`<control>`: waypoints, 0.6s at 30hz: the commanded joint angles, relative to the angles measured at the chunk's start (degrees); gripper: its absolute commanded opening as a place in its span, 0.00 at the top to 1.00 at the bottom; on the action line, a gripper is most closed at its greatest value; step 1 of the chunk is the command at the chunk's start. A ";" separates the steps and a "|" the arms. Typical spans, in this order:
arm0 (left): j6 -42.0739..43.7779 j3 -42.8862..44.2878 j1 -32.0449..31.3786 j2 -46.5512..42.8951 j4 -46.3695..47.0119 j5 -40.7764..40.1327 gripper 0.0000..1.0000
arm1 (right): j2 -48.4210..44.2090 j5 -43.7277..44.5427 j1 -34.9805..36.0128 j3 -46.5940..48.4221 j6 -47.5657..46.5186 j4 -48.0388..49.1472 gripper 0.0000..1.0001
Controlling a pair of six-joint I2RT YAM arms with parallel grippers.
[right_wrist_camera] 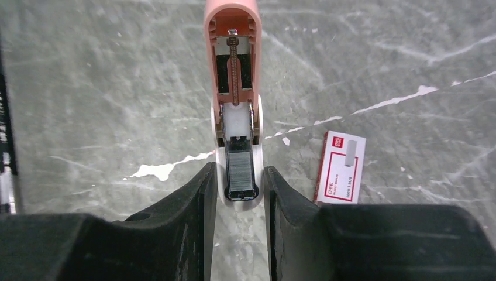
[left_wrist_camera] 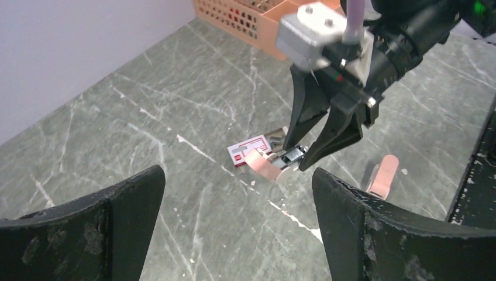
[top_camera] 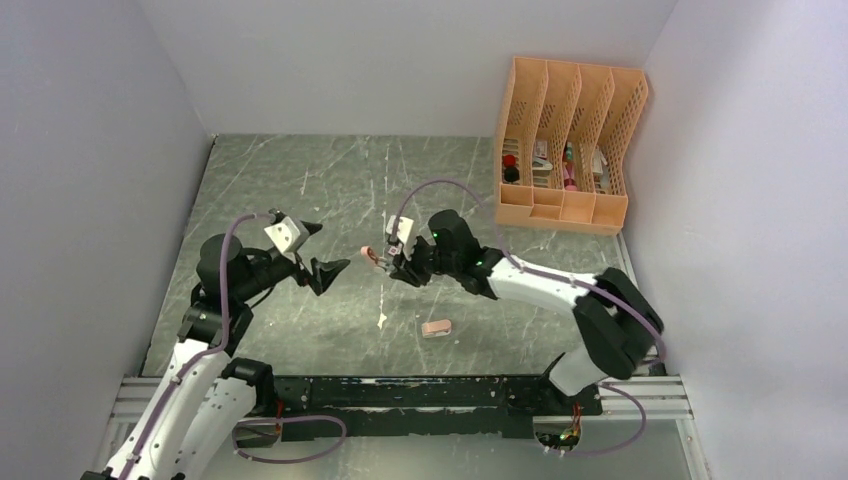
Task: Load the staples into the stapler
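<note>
A salmon-pink stapler (right_wrist_camera: 234, 58) is swung open, and my right gripper (right_wrist_camera: 238, 173) is shut on its white base. A silvery strip of staples (right_wrist_camera: 240, 164) lies in its magazine between the fingers. The red-and-white staples box (right_wrist_camera: 341, 167) lies flat on the table just right of that gripper. From above, the stapler (top_camera: 372, 258) is held mid-table by the right gripper (top_camera: 396, 264). My left gripper (top_camera: 332, 247) hangs wide open just left of it, holding nothing. In the left wrist view, the stapler (left_wrist_camera: 263, 165) and box (left_wrist_camera: 248, 147) lie ahead of the spread left gripper (left_wrist_camera: 237, 181).
A second pink stapler (top_camera: 436, 328) lies on the table nearer the arm bases, also seen as the stapler (left_wrist_camera: 383, 175) to the right. An orange mesh desk organiser (top_camera: 565, 150) with small items stands at the back right. White walls close in three sides.
</note>
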 commanded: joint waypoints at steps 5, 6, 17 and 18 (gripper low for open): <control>0.42 -0.92 0.60 -0.14 4.48 14.42 0.00 | -15.84 1.81 -0.20 0.48 3.26 -12.35 0.95; 0.65 -1.03 0.60 0.27 5.02 16.41 0.00 | -17.55 1.93 -0.25 1.00 3.35 -14.17 0.95; -7.53 -6.57 0.47 6.56 28.83 27.82 0.01 | -24.61 -3.45 -0.02 12.32 0.87 -29.47 0.96; -8.40 -6.55 0.30 7.91 30.38 28.17 0.02 | -24.58 -3.93 0.08 13.36 0.58 -30.18 0.96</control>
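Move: The left gripper, wide open and empty, has the open stapler about 9 cm to its right, 3 cm ahead and 13 cm below. The right hand holds that stapler; from it, the left gripper is some 13 cm to the left, 2 cm back and 14 cm higher. Below the right hand by 9 cm lie the staple box, 8 cm ahead and 4 cm right, and the closed stapler, 9 cm back and 10 cm right. Keeping its pinch on the end of the open stapler's base, the right hand goes on lifting it about 15 cm, up to the left gripper's height, while easing some 4 cm back and 4 cm to the right, nearly without tilting. The left hand, fingers still wide open and touching nothing, draws about 4 cm back and 4 cm right at the same height and swings some 20 degrees clockwise, turning its opening towards the stapler. ##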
